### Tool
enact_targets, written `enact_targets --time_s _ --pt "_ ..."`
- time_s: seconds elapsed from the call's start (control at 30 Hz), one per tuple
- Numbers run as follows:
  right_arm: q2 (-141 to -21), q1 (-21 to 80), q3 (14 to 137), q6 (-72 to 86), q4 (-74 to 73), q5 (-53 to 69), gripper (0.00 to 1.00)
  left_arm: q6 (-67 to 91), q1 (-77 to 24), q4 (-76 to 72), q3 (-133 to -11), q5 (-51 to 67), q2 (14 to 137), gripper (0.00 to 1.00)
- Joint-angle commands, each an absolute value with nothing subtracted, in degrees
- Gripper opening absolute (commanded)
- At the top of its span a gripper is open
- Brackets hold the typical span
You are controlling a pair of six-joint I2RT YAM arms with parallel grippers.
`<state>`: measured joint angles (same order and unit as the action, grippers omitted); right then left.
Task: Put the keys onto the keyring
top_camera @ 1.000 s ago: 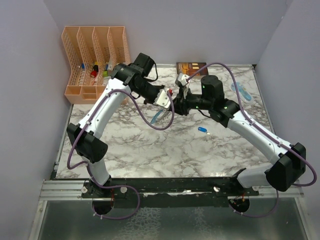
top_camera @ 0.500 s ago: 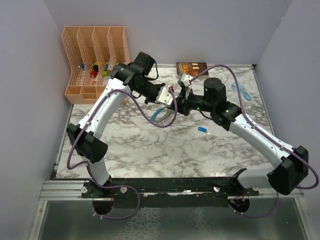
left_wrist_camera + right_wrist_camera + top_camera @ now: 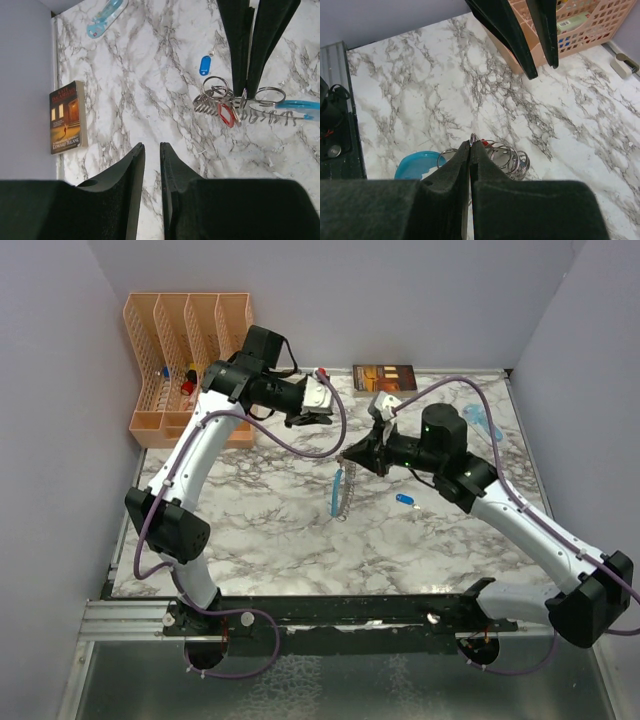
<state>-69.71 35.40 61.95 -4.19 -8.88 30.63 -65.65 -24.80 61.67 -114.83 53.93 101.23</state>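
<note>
My right gripper (image 3: pixel 346 455) is shut on one metal ring of the keyring (image 3: pixel 341 495), which dangles below it with its light-blue strap (image 3: pixel 336 490) and chain. The right wrist view shows the right gripper (image 3: pixel 471 143) pinching that ring, the other rings (image 3: pixel 509 157) and strap (image 3: pixel 415 166) beneath. The red key (image 3: pixel 226 114) hangs among the rings (image 3: pixel 216 90). The dark blue key (image 3: pixel 405 500) lies alone on the marble, also seen as the blue key (image 3: pixel 205 65). My left gripper (image 3: pixel 318 417) is open and empty, up-left of the keyring, as the left gripper (image 3: pixel 151 146) shows.
An orange desk organizer (image 3: pixel 190 345) stands at the back left. A book (image 3: pixel 383 375) lies at the back centre and a pale-blue see-through object (image 3: pixel 483 423) at the back right. Purple cables loop over both arms. Grey walls close three sides.
My left gripper let go, opened a little and drew back up-left. The right gripper closed on a ring, and the keyring with the red key now hangs from it alone.
</note>
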Motion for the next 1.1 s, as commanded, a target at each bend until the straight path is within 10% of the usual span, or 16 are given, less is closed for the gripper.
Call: enact_targets --time_s 0.0,1.07 --pt "-65.9 34.9 61.6 -5.8 -2.1 29.3 0.01 -59.5 -23.6 56.7 -113.2 61.4 98.3 0.22" --pt "-59.9 34.8 39.4 9.3 51.5 18.9 0.01 -35.6 -23.8 42.6 -116.1 80.5 98.5 0.25"
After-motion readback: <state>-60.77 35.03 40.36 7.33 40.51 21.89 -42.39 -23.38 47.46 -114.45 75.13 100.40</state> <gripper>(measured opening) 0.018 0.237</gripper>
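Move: My right fingertips already hold the keyring by one of its rings, and that ring is some 8 cm back, 4 cm to the right and 4 cm below my empty left hand. From that held ring, the red tag hangs about 3 cm lower and 1 cm ahead, and the blue key piece about 7 cm back, 1 cm left and 5 cm lower. From my right hand, my left fingertips are 8 cm ahead, 4 cm left and 4 cm up; the blue tag on the table lies about 11 cm back, 21 cm right and 27 cm below. I lift the keyring about 7 cm with my right hand, drifting 2 cm right, while its shut fingers keep their pinch and tilt some 30 degrees upward. My left hand rises some 6 cm alongside and comes back 3 cm and a little right, closing in on the held rings without yet grasping them; its slightly open fingers level out and swing clockwise. ##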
